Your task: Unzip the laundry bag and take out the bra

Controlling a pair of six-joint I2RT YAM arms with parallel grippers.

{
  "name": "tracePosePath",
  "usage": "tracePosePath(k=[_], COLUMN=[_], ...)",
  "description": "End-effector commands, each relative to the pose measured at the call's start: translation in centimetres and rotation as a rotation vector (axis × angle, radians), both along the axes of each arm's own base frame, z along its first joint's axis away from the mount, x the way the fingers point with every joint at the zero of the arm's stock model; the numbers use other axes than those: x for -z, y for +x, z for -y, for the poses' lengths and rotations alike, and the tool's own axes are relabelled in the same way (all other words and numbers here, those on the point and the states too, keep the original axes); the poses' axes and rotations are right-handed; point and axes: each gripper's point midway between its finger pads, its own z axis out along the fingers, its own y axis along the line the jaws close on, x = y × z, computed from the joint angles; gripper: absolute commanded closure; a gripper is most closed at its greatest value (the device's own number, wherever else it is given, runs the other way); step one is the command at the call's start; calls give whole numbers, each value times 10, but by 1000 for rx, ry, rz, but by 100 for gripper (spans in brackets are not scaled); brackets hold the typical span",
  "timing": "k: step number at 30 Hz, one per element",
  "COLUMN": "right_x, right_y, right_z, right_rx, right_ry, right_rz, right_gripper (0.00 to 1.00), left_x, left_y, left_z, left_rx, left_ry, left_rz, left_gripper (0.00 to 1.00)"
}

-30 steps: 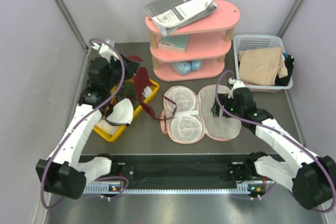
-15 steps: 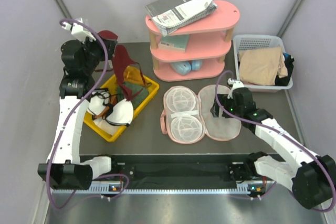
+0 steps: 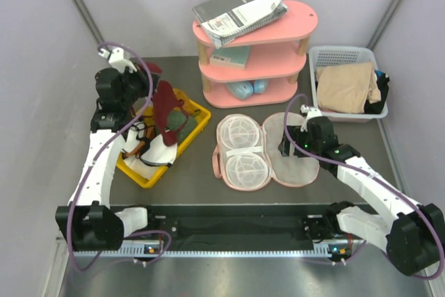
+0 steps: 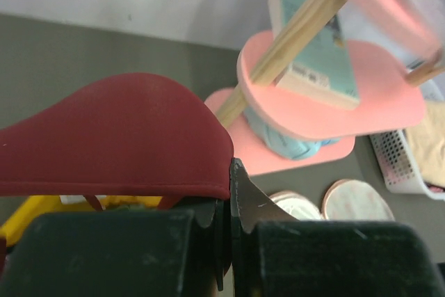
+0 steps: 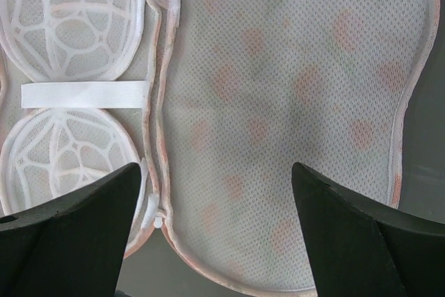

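The laundry bag (image 3: 245, 152) lies unzipped and spread flat in two halves at the table's middle, white lattice cups showing in its left half (image 5: 69, 102). The dark maroon bra (image 3: 166, 108) hangs from my left gripper (image 3: 147, 78) above the yellow bin. In the left wrist view the jaws stand together and pinch the bra's edge (image 4: 118, 137) at my left gripper (image 4: 229, 175). My right gripper (image 3: 288, 145) hovers open over the bag's mesh right half (image 5: 278, 88). Nothing lies between the fingers of my right gripper (image 5: 215, 168).
A yellow bin (image 3: 196, 124) with white and dark garments stands at the left. The pink three-tier shelf (image 3: 292, 24) with books is behind the bag. A white lattice basket (image 3: 341, 53) holding beige cloth is at the back right.
My left arm moved the bra to the left, then came back a little right over the yellow bin. The right arm and the bag have not moved.
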Motion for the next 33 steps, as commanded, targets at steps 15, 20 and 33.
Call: tracePosePath(k=[15, 20, 33], right_x=[-2, 0, 4], right_y=[7, 7, 8], right_z=[-4, -5, -9], right_rx=[-29, -35, -49], right_ry=[18, 14, 25], right_rz=[30, 27, 14], right_gripper=[11, 11, 11], left_x=[96, 121, 190], left_y=[-1, -1, -39], left_z=[15, 15, -25], left_rx=[81, 68, -239], left_ry=[-42, -77, -181], left_rz=[-7, -74, -268], left_gripper=[100, 100, 100])
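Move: The yellow box is below the left hand, its middle about 5 cm to the left, 4 cm back and 29 cm down. In it the green cloth lies almost straight under the hand, roughly 1 cm to the right, and the yellow bra some 5 cm ahead. The open laundry bag is about 26 cm to the right and 8 cm back. From the right hand, the box's middle is some 36 cm left and 6 cm ahead, 5 cm lower. Lowering the dark red bra into the yellow box, the left hand sinks some 18 cm almost straight down, easing back about 3 cm towards the end. Its wrist tips the fingers roughly 15 degrees further down, and the shut fingers keep their pinch on the bra's edge. ##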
